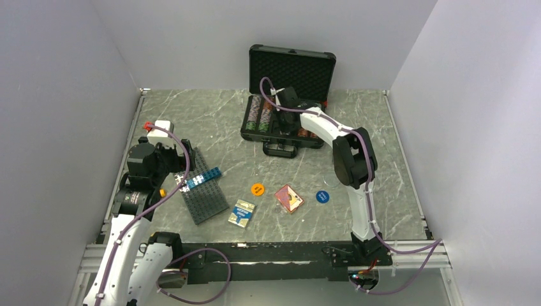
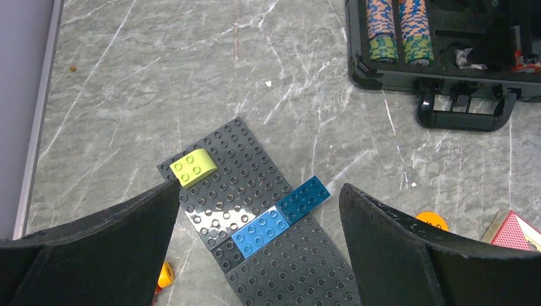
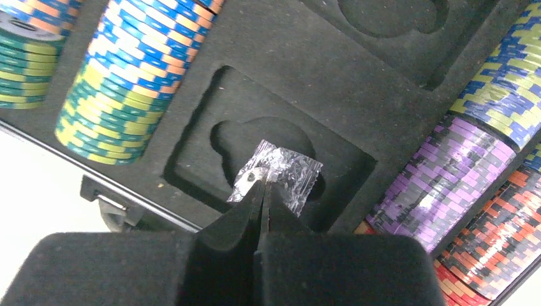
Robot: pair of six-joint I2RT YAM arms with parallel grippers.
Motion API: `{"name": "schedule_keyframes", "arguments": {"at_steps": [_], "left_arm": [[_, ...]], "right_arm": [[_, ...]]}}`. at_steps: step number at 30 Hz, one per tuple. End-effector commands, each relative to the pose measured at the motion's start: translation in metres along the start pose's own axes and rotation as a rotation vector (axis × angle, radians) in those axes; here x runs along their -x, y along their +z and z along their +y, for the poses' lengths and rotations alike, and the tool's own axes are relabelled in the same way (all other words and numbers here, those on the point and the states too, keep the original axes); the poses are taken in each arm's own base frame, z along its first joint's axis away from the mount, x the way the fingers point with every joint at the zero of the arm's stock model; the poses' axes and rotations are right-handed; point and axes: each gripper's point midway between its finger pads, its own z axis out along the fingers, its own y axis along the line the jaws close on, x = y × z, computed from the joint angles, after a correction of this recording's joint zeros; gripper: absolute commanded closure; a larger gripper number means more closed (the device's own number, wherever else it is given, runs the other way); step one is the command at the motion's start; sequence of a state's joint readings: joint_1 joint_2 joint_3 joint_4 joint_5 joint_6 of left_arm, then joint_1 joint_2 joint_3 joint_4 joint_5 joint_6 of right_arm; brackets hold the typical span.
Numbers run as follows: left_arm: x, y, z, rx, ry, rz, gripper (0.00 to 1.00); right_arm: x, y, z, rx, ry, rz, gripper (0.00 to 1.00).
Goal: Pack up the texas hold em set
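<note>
The black case [image 1: 281, 131] of the texas hold em set stands open at the back, its foam lid [image 1: 292, 64] upright. Striped chip rows [image 3: 137, 70] fill its slots. My right gripper [image 3: 261, 185] reaches into the case and is shut on the edge of a crinkled clear plastic packet [image 3: 287, 171] over an empty foam pocket [image 3: 210, 134]. On the table in front lie an orange disc [image 1: 257, 189], a blue disc [image 1: 323, 196], a red card deck [image 1: 289, 198] and a blue-and-yellow deck [image 1: 242, 213]. My left gripper [image 2: 258, 191] hangs open above the studded plate, holding nothing.
A dark grey studded plate [image 2: 293, 268] lies at the left, carrying two blue bricks [image 2: 261, 229] and a lime brick [image 2: 193, 167]. A small orange piece [image 2: 166, 274] sits beside it. The case handle [image 2: 466, 118] juts toward me. Grey walls close in both sides.
</note>
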State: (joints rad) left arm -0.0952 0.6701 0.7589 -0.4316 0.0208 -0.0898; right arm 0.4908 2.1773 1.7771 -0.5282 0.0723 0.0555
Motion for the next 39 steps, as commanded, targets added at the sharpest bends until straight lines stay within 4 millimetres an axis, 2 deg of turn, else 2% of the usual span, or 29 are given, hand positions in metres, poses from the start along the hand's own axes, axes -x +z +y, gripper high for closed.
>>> {"name": "schedule_keyframes", "arguments": {"at_steps": [1, 11, 27, 31, 36, 39], "left_arm": [[0.017, -0.004, -0.002, -0.007, 0.010, -0.052, 0.01], [0.017, -0.004, -0.002, -0.009, 0.010, -0.051, 0.01], [0.016, -0.004, -0.002, -0.010, 0.010, -0.049, 0.01], [0.016, -0.004, -0.002, -0.009, 0.010, -0.047, 0.01], [0.016, -0.004, -0.002, -0.010, 0.010, -0.050, 0.01], [0.016, -0.004, -0.002, -0.010, 0.010, -0.048, 0.01]], "right_arm": [[0.009, -0.003, -0.003, 0.031, 0.002, -0.009, 1.00], [0.011, 0.004, 0.009, 0.088, 0.027, -0.003, 1.00], [0.018, 0.007, 0.011, 0.083, 0.077, -0.019, 1.00], [0.021, 0.006, 0.009, 0.076, 0.080, -0.024, 0.72], [0.026, -0.001, 0.009, 0.076, 0.082, -0.039, 0.54], [0.032, -0.009, 0.007, 0.068, 0.083, -0.054, 0.47]]}}
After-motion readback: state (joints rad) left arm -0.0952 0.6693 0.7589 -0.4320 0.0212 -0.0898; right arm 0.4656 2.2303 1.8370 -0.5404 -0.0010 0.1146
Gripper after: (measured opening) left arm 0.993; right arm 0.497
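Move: The right hand already pinches the small clear packet just above the case's near card recess, whose middle is about 1 cm ahead, 1 cm left and 2 cm down. From this hand, the inner left chip stack is some 6 cm left and 4 cm ahead, the purple chip stack about 8 cm right and 4 cm ahead, and the empty far recess roughly 8 cm straight ahead. From the idle left hand, the near recess is about 21 cm ahead, 30 cm right and 19 cm down. Keeping its pinch on the packet, the right hand eases down under 1 cm into the near recess, shifts slightly right and then about 1.5 cm back left, and creeps forward nearly 1 cm with a tilt of some 5 degrees. Only near the end do the fingers part to half open and let go of the packet, staying low around it. ##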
